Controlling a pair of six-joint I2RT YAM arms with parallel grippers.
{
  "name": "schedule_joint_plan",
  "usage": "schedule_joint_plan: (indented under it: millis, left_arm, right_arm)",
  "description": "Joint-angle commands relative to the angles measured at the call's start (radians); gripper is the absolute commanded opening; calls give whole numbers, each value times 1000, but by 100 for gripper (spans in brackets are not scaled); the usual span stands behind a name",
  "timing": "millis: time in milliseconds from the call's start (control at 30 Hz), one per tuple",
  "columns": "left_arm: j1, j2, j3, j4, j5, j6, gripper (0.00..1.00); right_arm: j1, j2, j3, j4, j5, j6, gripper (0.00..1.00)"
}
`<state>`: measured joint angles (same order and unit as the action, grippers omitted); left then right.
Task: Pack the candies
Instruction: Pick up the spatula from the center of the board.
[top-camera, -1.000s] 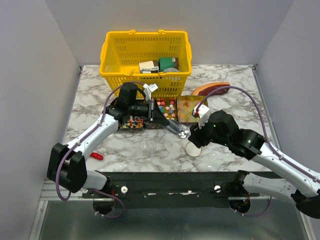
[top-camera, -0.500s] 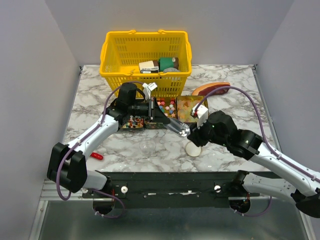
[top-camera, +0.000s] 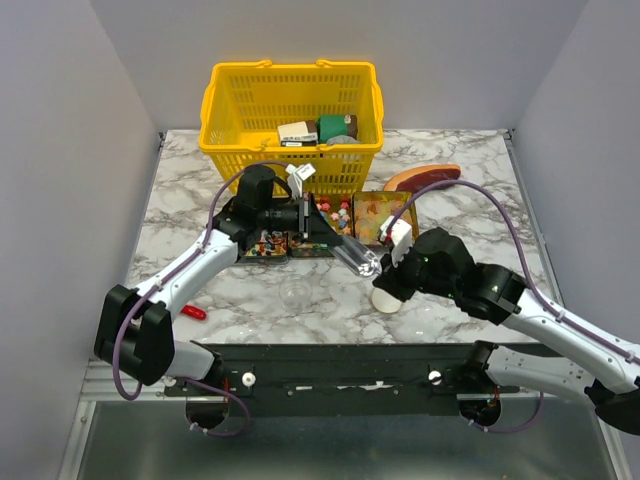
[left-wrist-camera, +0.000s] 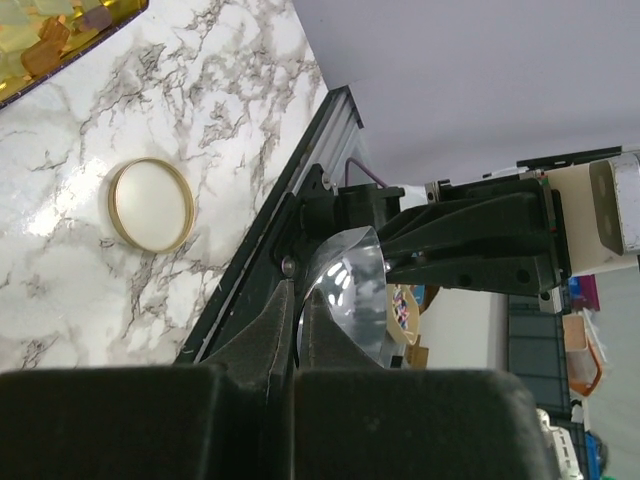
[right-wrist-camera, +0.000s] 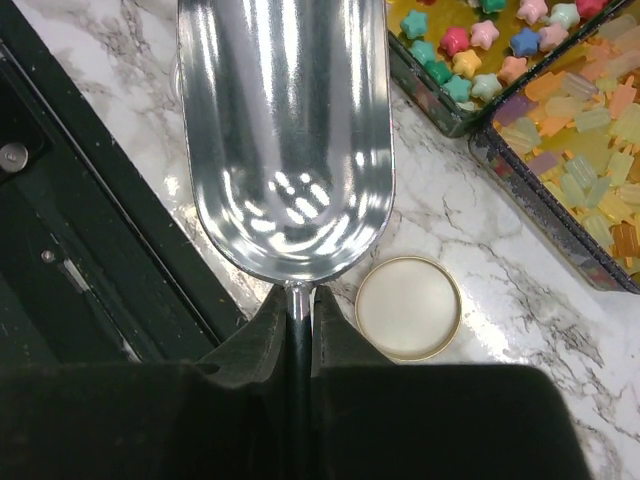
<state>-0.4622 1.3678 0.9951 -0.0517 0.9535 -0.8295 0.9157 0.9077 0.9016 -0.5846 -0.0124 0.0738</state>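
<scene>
A shiny metal scoop (top-camera: 358, 257) hangs above the table between both arms. My left gripper (top-camera: 336, 241) is shut on the thin rim of the scoop (left-wrist-camera: 352, 285), pinched between its fingers (left-wrist-camera: 272, 320). My right gripper (right-wrist-camera: 297, 297) is shut on the handle just behind the empty bowl of the scoop (right-wrist-camera: 285, 130). The candies lie in open trays: coloured stars (right-wrist-camera: 480, 50), yellow-orange gummies (right-wrist-camera: 590, 130), and wrapped ones (top-camera: 265, 243) further left.
A round white lid with a gold rim (right-wrist-camera: 408, 307) lies on the marble under my right wrist. A clear jar (top-camera: 295, 292) stands near the front. A yellow basket (top-camera: 290, 110) with boxes is at the back, a meat slab (top-camera: 420, 178) beside it, a small red thing (top-camera: 194, 312) front left.
My right gripper has closed its fingers on the handle. The left arm has held the scoop still.
</scene>
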Motion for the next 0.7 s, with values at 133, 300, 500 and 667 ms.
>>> schedule_joint_plan:
  millis: [133, 300, 500, 667]
  left_arm:
    - [-3, 51, 26, -210, -38, 173, 0]
    - [-3, 80, 57, -327, -102, 294, 0]
    - [-3, 106, 109, -375, -225, 351, 16]
    - [-3, 50, 171, -393, -427, 369, 83]
  right_arm:
    - [-32, -40, 72, -17, 184, 72, 1]
    - [-32, -21, 118, -60, 229, 63, 1]
    - [-34, 26, 149, -101, 290, -8, 1]
    - [-61, 92, 141, -142, 373, -147, 1]
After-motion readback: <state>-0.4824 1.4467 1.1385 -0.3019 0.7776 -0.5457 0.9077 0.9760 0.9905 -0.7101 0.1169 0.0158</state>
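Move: The spatula is already pinched by both my hands: its bowl's middle is about 5 cm right, 3 cm back and a little below my left hand, and some 7 cm left, 4 cm ahead and slightly above my right. Under my right hand, roughly 16 cm down, the white lid sits about 2 cm to the right and 1 cm ahead; the gummy tray is some 20 cm ahead, 2 cm right. The star-candy tray lies about 13 cm ahead, 4 cm left of my left hand. I let go of the spatula's bowl with my left fingers, opening them past halfway only at the end. Still shut, my left hand first sinks about 2 cm; then, opening, it heads forward some 3 cm, tipping its fingers further down and rolling, about 15 degrees in all. My right fingers keep their grip on the handle while that hand drifts slightly right, then goes forward and right a couple of centimetres, drawing away from the left. ##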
